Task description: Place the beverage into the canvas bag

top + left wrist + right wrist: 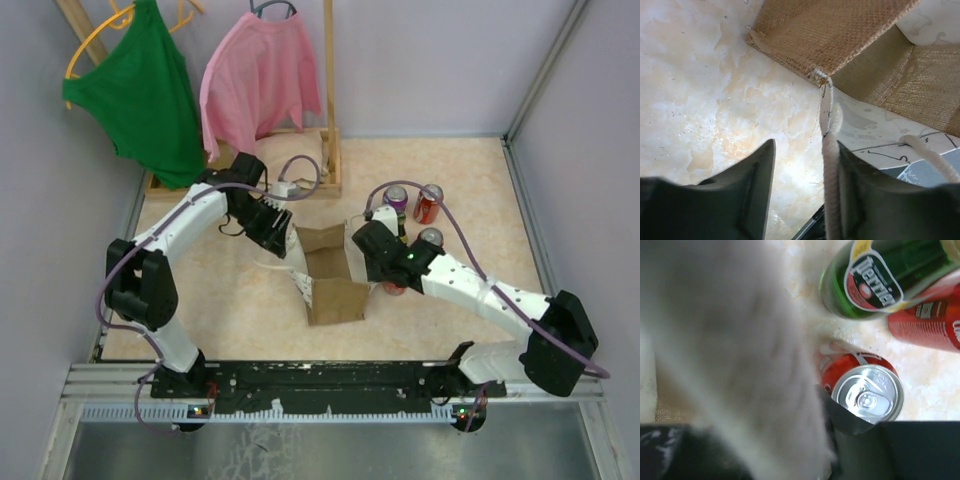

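Note:
The tan canvas bag (335, 290) sits mid-table, its mouth spread between the two arms. My left gripper (283, 238) is at its left rim. In the left wrist view that gripper (806, 145) is open, and a white cord handle (831, 150) runs along the inner face of its right finger, up to the bag's woven edge (840, 30). My right gripper (362, 243) is at the bag's right rim. In the right wrist view a blurred white cord (740, 355) hides one finger; the other finger (850, 422) shows. Beverages stand to the right of the bag: a red can (867, 392), a green Perrier bottle (865, 280) and another red can (925, 325).
More cans stand behind the right arm, one purple (396, 198) and one red (428, 203). A wooden rack (328, 100) at the back holds a green top (145, 90) and a pink top (260, 85). Grey walls close in the table on both sides.

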Controlling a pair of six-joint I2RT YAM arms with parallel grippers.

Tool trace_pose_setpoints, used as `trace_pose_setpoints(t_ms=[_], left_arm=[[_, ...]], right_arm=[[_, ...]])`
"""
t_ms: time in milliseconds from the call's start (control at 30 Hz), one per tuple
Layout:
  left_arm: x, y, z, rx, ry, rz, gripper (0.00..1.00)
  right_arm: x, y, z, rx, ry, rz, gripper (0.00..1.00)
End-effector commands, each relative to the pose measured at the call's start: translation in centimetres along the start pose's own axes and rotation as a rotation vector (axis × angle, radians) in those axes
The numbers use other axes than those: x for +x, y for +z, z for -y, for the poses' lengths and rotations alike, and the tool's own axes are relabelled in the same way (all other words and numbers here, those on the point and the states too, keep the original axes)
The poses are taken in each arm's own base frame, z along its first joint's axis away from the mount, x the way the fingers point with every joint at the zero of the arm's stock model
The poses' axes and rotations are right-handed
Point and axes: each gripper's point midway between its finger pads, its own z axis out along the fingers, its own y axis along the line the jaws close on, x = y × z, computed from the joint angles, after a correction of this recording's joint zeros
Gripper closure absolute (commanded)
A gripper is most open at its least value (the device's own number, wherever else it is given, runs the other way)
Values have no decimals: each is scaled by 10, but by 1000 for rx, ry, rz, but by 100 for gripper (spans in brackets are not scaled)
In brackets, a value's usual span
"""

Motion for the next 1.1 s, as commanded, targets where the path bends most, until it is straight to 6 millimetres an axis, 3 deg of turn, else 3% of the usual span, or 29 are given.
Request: trace_pose_setpoints(t_ms=[0,133,267,700,933,1067], left_arm=[[-6,-7,7,0,10,49,37],[-16,-11,8,-9,9,74,26],[-39,-27,13,-9,12,138,24],[-120,-86,45,35,43,462,21],[-158,-120,49,0,52,632,20],[-165,-128,47,-14,50,660,20]], right_arm=[[0,-12,7,-10,-6,24,54],[-19,-20,-3,-68,0,87,24],[-43,-34,-11,-126,18,167,14],[-117,-85,-26,-229,59,371,11],[-179,-120,-4,-173,136,520,11],[-214,-119,33,-94,229,548,13]])
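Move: The canvas bag's middle lies roughly 10 cm to the right of the left hand, 3 cm back and 7 cm below it. From the right hand it lies about 9 cm left, level fore and aft, 7 cm below. The nearest Coke can stands some 5 cm to the right of the right hand, the Perrier bottle about 5 cm right and 8 cm ahead, both around 6 cm lower. Both hands finish opening, release the bag handles and rise 16–19 cm above the bag, drifting about 6 cm forward. ##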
